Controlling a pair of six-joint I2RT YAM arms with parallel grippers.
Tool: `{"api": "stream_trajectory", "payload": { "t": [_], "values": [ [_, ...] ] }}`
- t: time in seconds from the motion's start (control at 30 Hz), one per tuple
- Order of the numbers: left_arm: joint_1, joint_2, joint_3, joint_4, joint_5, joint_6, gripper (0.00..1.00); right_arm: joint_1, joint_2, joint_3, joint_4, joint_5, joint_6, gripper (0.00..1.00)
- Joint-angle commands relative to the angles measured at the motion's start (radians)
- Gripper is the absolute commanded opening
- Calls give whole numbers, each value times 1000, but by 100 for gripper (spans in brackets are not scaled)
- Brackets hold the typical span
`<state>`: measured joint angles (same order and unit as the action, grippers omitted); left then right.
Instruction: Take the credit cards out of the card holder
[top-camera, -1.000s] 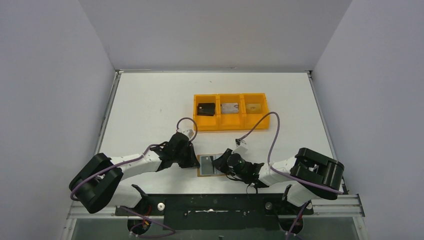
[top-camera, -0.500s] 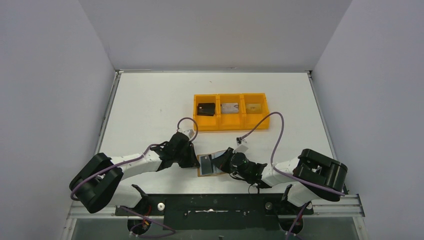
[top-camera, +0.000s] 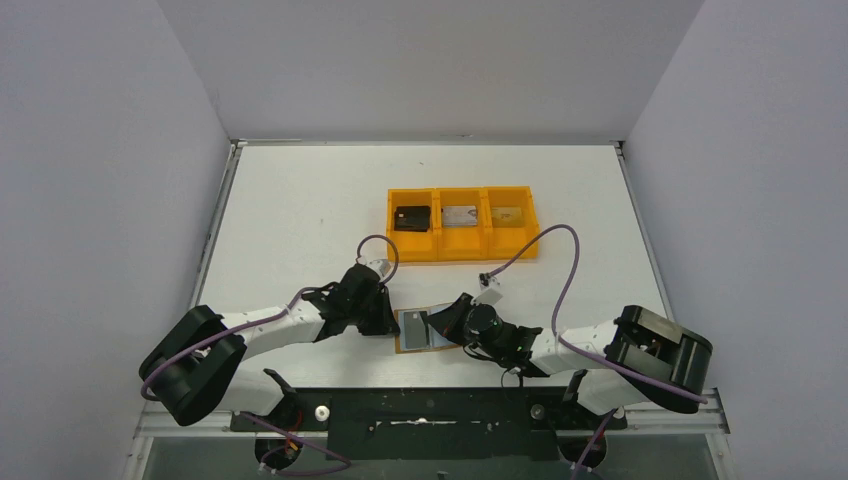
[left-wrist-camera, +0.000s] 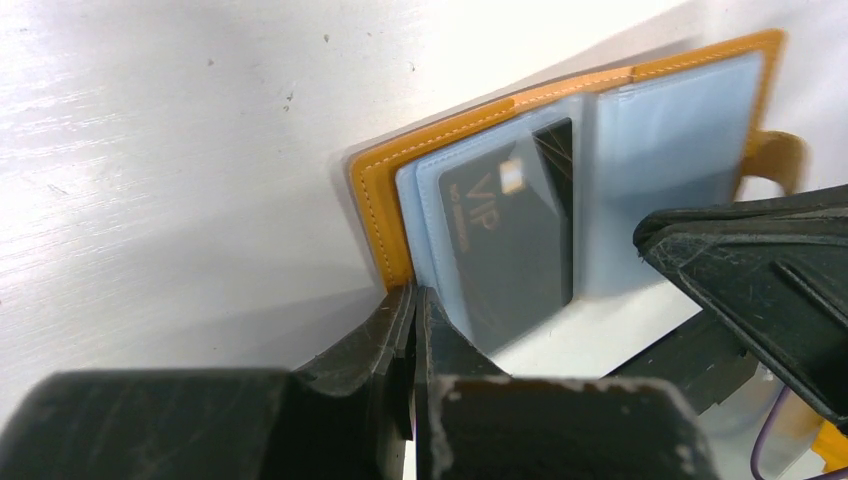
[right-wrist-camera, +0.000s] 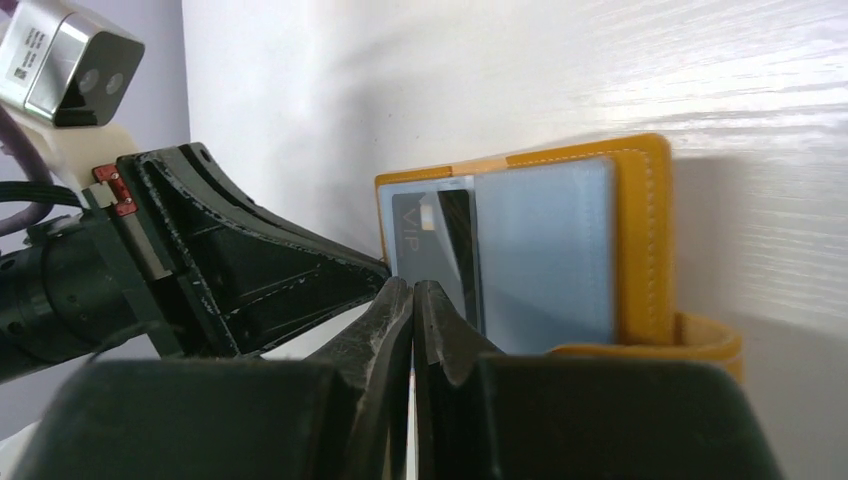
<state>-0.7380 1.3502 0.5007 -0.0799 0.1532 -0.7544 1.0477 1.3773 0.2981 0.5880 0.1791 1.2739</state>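
The card holder, a tan wallet with blue-grey pockets, lies open near the table's front edge between both arms. A dark credit card marked VIP sits in its left pocket, with a darker strip bare toward the spine. My left gripper is shut, its tips against the wallet's tan outer edge. My right gripper is shut too, its tips raised a little above the wallet, near the spine. Nothing shows between its fingers. From above, the left gripper and right gripper flank the wallet.
An orange three-compartment tray stands behind the wallet at mid-table. Its compartments hold a dark card, a silvery one and a pale gold one. The wallet's strap sticks out on the right. Purple cables loop above both wrists.
The right gripper has closed and risen above the wallet, and the right arm's elbow has swung to the right. The left arm has stayed where it was.
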Motion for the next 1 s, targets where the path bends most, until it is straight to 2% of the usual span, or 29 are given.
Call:
{"api": "stream_trajectory", "payload": {
  "t": [0.0, 0.13, 0.23, 0.33, 0.4, 0.5, 0.6, 0.8, 0.97],
  "values": [
    [3, 28, 1, -109, -113, 52, 0, 0, -62, -1, -76, 96, 37, 0],
    [4, 9, 8, -127, -131, 54, 0, -1, -114, -11, -172, 140, 52, 0],
    [5, -6, 14, -126, -120, 59, 0, -1, -130, -19, -173, 137, 47, 0],
    [5, -13, 26, -128, -107, 75, 0, -1, -108, 4, -143, 99, 2, 8],
    [-4, -30, 46, -158, -130, 70, 16, -1, -73, 41, -146, 72, -31, 12],
    [-9, -149, 39, -157, -172, 48, 40, 5, -16, 89, -149, 47, -53, 14],
    [-5, -257, 58, -166, -177, 39, 51, 8, 27, 110, -147, 39, -48, 17],
    [-4, -201, 94, -88, -17, 48, 53, 8, 47, 122, -154, 38, -38, 23],
    [-7, -79, 88, -49, 28, 37, 48, 5, 80, 120, -133, 20, -12, 25]
  ]
}}
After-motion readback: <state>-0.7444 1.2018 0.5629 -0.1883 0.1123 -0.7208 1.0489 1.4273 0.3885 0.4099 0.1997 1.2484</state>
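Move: The left gripper, shut, has its tips on the left edge of the open card holder; the dark VIP card in its pocket is about 4 cm to the right and 1 cm ahead, roughly 1 cm lower. The empty right sleeve is some 11 cm to the right and 1 cm ahead of that hand, and the yellow box 15 cm right and 24 cm ahead. From the shut right gripper, the card lies about 3 cm left, level fore and aft, and 4 cm below. Bring the left gripper off the holder's left edge: spread its fingers about half open, lift some 6 cm while tilting the tips up about 10 degrees, then start back down, open, over the VIP card. Slide the shut right gripper 2.5 cm right, away from the card, then open it about a quarter and bring it back left, sinking 2 cm towards the holder. ##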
